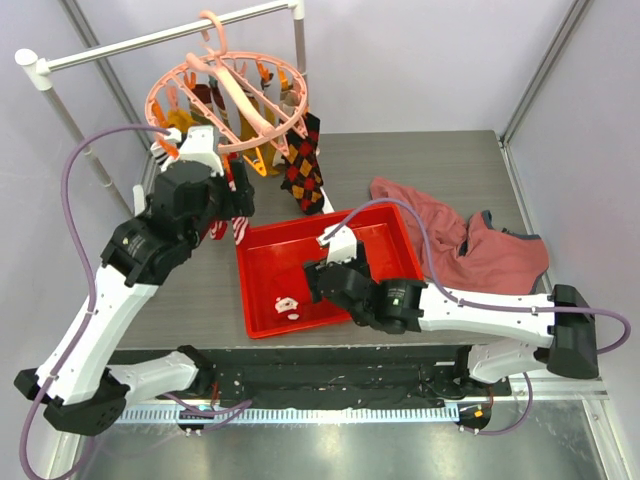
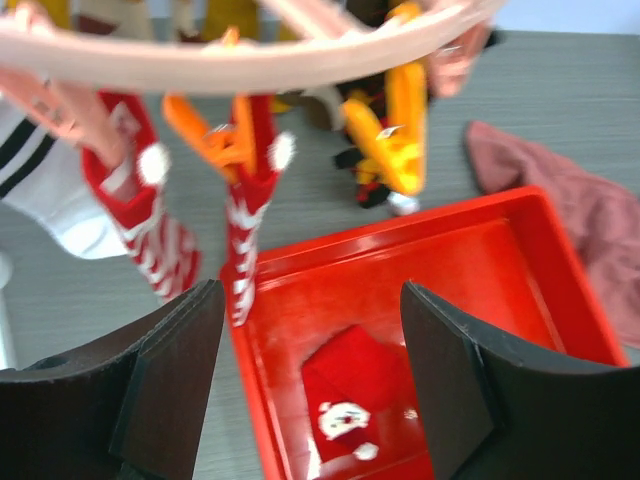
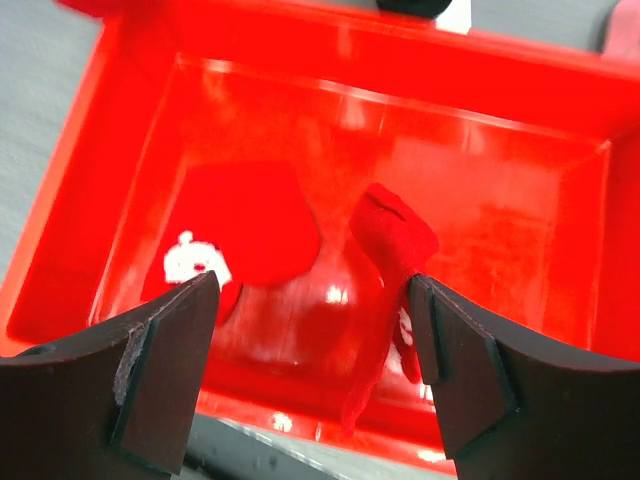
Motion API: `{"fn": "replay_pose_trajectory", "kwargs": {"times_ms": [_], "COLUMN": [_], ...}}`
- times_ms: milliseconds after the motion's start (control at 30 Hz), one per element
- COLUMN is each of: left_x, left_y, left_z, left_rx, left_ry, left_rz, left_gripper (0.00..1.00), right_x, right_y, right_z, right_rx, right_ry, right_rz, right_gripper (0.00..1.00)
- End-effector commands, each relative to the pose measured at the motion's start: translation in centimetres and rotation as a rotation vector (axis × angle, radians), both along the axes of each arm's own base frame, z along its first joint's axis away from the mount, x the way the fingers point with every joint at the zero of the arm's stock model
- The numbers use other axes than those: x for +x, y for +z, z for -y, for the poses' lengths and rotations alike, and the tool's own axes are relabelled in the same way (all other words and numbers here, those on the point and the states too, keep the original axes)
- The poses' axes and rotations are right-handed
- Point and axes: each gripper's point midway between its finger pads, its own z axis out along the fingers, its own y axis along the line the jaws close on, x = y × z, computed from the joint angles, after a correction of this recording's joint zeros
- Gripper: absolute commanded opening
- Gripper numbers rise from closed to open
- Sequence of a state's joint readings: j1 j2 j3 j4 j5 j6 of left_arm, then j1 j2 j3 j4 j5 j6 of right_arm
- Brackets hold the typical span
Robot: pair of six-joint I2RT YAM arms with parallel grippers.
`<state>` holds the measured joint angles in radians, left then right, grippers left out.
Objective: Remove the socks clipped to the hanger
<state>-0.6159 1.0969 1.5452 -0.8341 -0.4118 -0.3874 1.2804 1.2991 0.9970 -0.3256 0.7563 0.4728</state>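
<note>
The salmon-pink hanger hangs from the rail at the back left. Clipped to it are a dark argyle sock, mustard socks, two red-and-white striped socks and a white sock with dark bands. My left gripper is open just below the ring, with nothing between its fingers. My right gripper is open over the red tray. A crumpled red sock hangs loose against its right fingertip. Another red sock with a white figure lies flat in the tray.
The red tray sits mid-table in front of the hanger. A reddish-pink cloth lies to its right. The white rail and its posts stand behind the left arm. Orange pegs and yellow pegs dangle from the ring.
</note>
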Motion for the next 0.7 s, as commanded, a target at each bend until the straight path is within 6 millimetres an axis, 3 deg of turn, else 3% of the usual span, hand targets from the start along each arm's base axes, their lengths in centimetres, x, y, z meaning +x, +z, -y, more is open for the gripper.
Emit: {"fn": "replay_pose_trajectory", "kwargs": {"times_ms": [0, 167, 433, 667], "left_x": [1.3, 2.3, 4.0, 5.0], "left_y": [-0.8, -1.8, -4.0, -5.4], "left_z": [-1.7, -1.4, -1.3, -3.1], "left_rx": [0.037, 0.061, 0.107, 0.146], "left_ry": [0.114, 0.123, 0.163, 0.231], "left_rz": [0.056, 0.061, 0.051, 0.044], "left_gripper": [0.75, 0.75, 0.75, 0.75], "right_x": [-0.4, -1.2, -0.3, -0.5], "right_y": [0.7, 1.3, -0.3, 0.6], "right_z": [-1.4, -3.1, -1.9, -2.1], "right_rx": [0.023, 0.086, 0.013, 0.078], "right_ry": [0.051, 0.164, 0.122, 0.151], "right_rz": [-0.125, -0.237, -0.285, -0.248], "right_gripper": [0.84, 0.84, 0.85, 0.82]}}
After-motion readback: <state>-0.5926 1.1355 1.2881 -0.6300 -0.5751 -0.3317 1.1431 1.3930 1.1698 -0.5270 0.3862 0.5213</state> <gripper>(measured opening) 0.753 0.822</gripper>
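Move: From the left hand, the red-and-white striped sock clipped to the hanger is about 10 cm ahead, 4 cm to the left and 5 cm lower. The argyle sock hangs some 15 cm ahead of that hand, 9 cm right and 8 cm below. For the right hand, the striped sock is roughly 18 cm ahead, 17 cm left and 13 cm higher; the red tray's middle lies 6 cm ahead of it, 4 cm right and 15 cm below. Downward and then forward as well, the left hand sinks about 7 cm and reaches some 4 cm under the ring's near rim towards the striped sock, turning slightly counter-clockwise with its fingers kept open. The right hand, already open, stays over the tray, easing a little left while its fingers tip down some 15 degrees, clear of the red sock it has let go. ##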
